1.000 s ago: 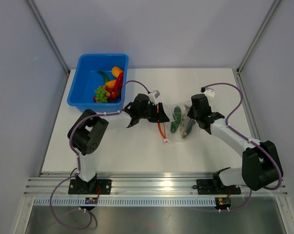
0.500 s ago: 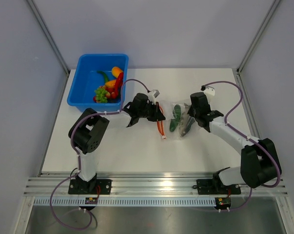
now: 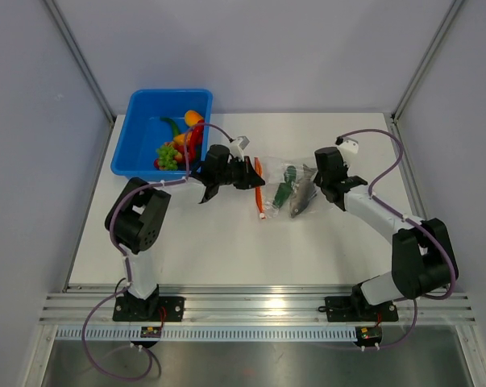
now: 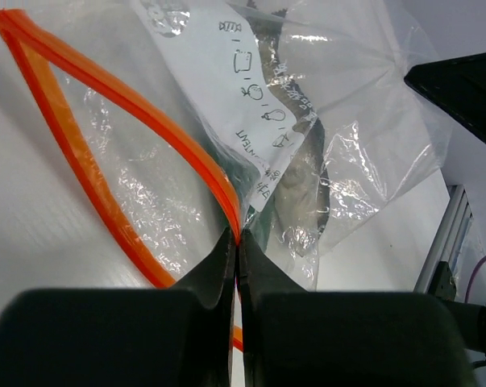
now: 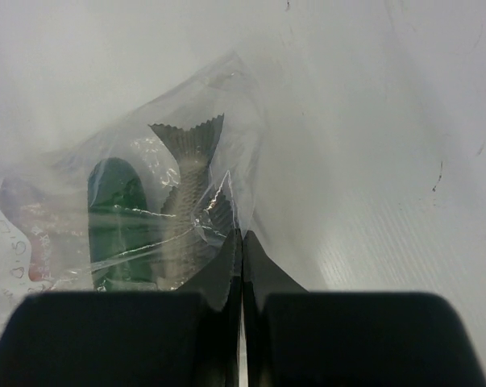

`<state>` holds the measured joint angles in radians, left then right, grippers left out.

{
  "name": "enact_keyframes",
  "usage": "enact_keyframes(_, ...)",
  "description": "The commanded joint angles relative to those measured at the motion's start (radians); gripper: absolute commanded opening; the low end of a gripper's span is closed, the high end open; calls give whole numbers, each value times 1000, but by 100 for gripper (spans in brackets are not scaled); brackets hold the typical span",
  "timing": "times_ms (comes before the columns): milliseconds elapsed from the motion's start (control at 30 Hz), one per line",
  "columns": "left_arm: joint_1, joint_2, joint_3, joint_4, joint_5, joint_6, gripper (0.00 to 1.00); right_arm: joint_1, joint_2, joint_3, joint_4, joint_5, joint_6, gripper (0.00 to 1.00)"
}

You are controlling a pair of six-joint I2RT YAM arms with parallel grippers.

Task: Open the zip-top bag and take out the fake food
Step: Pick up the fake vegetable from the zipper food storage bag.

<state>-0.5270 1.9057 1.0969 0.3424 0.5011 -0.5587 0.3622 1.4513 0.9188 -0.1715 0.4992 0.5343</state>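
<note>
The clear zip-top bag (image 3: 289, 189) lies mid-table, its orange-red zip strip (image 3: 260, 187) open in a loop in the left wrist view (image 4: 89, 89). My left gripper (image 3: 254, 176) is shut on one side of the strip (image 4: 236, 234). My right gripper (image 3: 317, 187) is shut on the bag's far plastic edge (image 5: 241, 234). Inside the bag lie a green cucumber (image 3: 283, 193) and a grey fish (image 3: 302, 196); both show in the right wrist view, cucumber (image 5: 118, 218) and fish (image 5: 186, 185). Other fake food, with green grapes (image 3: 168, 153), sits in the blue tub.
The blue tub (image 3: 142, 133) stands at the back left of the table, just behind my left arm. Metal frame posts rise at the back corners. A rail runs along the table's near edge (image 3: 259, 306).
Both grippers have moved left and toward the back, dragging the bag with them. The zip strip has shifted left and the bag mouth is pulled wider.
</note>
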Motion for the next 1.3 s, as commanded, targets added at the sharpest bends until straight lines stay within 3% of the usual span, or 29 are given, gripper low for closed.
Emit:
enact_keyframes(0, 7, -73, -2, 53, 51, -12, 0, -20, 14, 63, 0, 50, -14, 0)
enact_keyframes(867, 25, -40, 20, 55, 102, -23, 1, -34, -19, 123, -56, 30, -28, 0)
enact_keyframes(1267, 28, -59, -19, 112, 86, 3, 40, -35, 1, 114, -43, 29, -28, 0)
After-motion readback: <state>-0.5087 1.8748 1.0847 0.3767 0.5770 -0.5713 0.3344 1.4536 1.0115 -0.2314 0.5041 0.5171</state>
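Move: The left fingers, shut on the orange zip edge, have the fake vegetable (the green cucumber in the bag) about 7 cm to their right, 1 cm farther out and 4 cm lower. The grey fish lies beside it, about 11 cm right of that hand and 3 cm back. The right hand pinches the bag's closed end; from there the cucumber is some 10 cm left, 1 cm back and 5 cm down, the fish 5 cm left and 2 cm back. Still pinching the orange zip edge, the left hand raises it about 2 cm, stays there, then opens its fingers a good third of the way and lets the edge out of the pinch. Meanwhile the right hand keeps its grip on the bag's closed end, easing forward and slightly right, then rising almost 4 cm and settling back 1 cm. ##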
